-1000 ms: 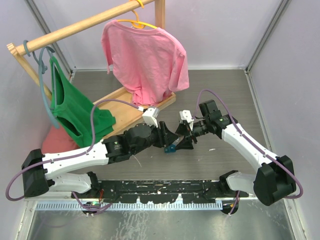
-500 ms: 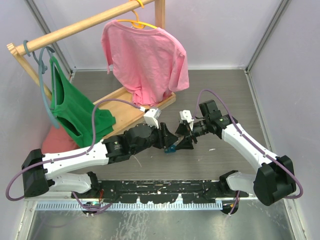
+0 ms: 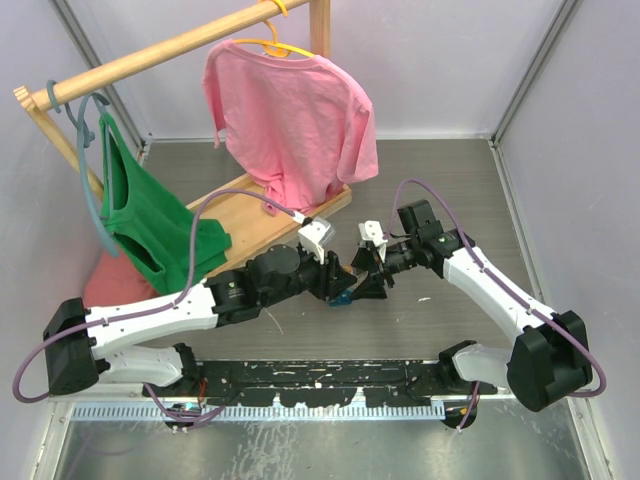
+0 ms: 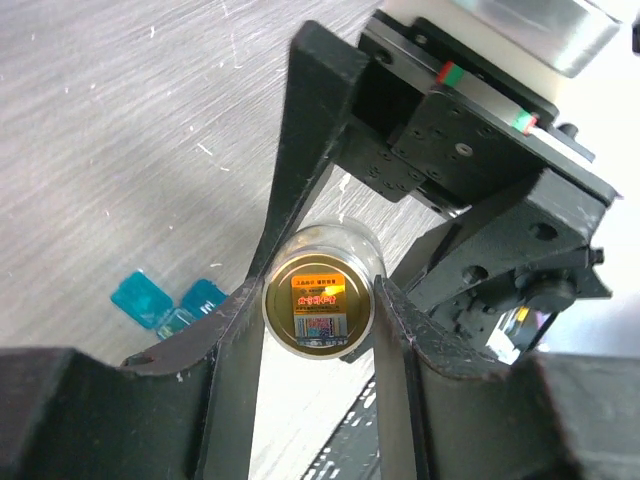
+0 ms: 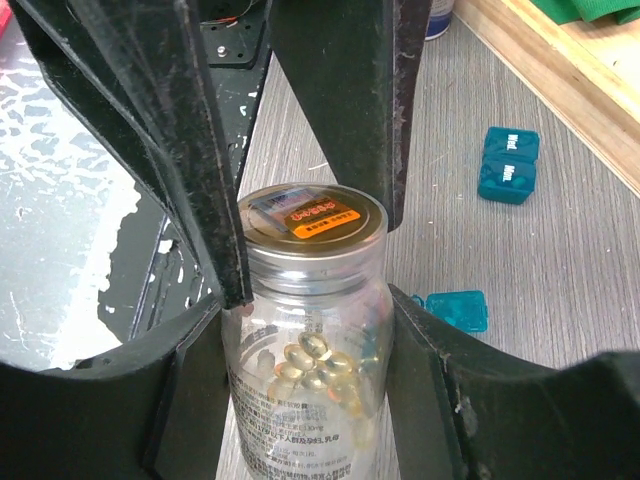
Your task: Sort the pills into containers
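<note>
A clear pill bottle [image 5: 305, 400] holding yellow capsule pills [image 5: 322, 365] stands between the fingers of my right gripper [image 5: 310, 335], which is shut on its body. Its gold lid [image 4: 318, 303] carries an orange sticker. My left gripper [image 4: 318, 300] is shut on that lid, one finger against each side. Both grippers meet at mid-table, left gripper [image 3: 335, 280] and right gripper [image 3: 365, 277]. One closed teal container [image 5: 508, 165] lies on the table beyond the bottle. Another teal container [image 5: 458, 309] lies close beside it, also seen under the left gripper as teal container [image 4: 170, 300].
A wooden clothes rack [image 3: 160, 55] fills the back left, with a pink shirt [image 3: 290, 115] and a green top [image 3: 150, 215] hanging from it. Its wooden base [image 3: 250, 215] reaches toward the grippers. A red cloth [image 3: 105, 280] lies at the left edge.
My left wrist has shifted slightly right toward the right gripper and rolled, and its jaws have closed in on the lid. The right arm and the bottle have stayed put.
</note>
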{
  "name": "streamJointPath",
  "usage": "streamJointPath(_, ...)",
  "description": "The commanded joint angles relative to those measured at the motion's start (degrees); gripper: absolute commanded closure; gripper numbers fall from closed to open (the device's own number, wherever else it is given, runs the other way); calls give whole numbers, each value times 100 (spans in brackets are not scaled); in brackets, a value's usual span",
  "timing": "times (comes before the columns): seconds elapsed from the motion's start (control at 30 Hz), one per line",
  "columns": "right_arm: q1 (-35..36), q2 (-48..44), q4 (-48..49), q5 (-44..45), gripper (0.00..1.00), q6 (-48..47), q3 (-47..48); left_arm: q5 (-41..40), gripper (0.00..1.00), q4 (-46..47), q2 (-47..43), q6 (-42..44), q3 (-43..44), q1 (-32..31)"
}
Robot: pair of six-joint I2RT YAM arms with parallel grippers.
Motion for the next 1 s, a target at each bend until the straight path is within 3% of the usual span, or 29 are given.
streamJointPath(0.0,-14,-80,93,-195,99,70,229,1065,82,173,-99,1793,-195,66)
streamJointPath(0.2,-18,-71,93,-195,99,72,229,1380,82,234,-243,2286,-335,384)
streamJointPath(0.3,-17,-65,93,-197,99,74,229,1358,72,541,-414,2182,-442,429)
streamJointPath(0.4,-23,-61,93,-204,99,76,230,1039,44,726,-597,1824,-491,436)
streamJointPath(0.5,-15,-63,91,-203,99,72,230,865,3,1078,-963,1264,-676,436)
streamJointPath(0.77,-14,-62,92,-220,99,73,230,458,2,1728,-1698,-465,-1190,436)
streamJointPath(0.87,-14,-59,91,-212,99,74,229,273,2,1442,-1589,-1153,-1021,372)
streamJointPath(0.97,-16,-58,88,-205,99,71,234,-644,1,578,-1386,-1120,-623,-20)
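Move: The left fingers are already closed on the gold lid of the pill jar, so the lid lies right at that hand point. From the right hand, which holds the glass body, the lid sits about 4 cm left, 4 cm up and 2 cm back. Counted from the left hand, one teal pill box lies 3 cm ahead, level sideways and roughly 20 cm below; the Wed/Mon box is at that same depth, about 9 cm ahead and 13 cm left. Still pinching the lid, the left hand twists it some 15 degrees further clockwise as seen looking onto the lid, nearly in place. Its fingers then spread wide and come free, backing off up and to the left, about 5 cm up, while tipping towards level. The right hand keeps its grip on the jar and holds steady. ##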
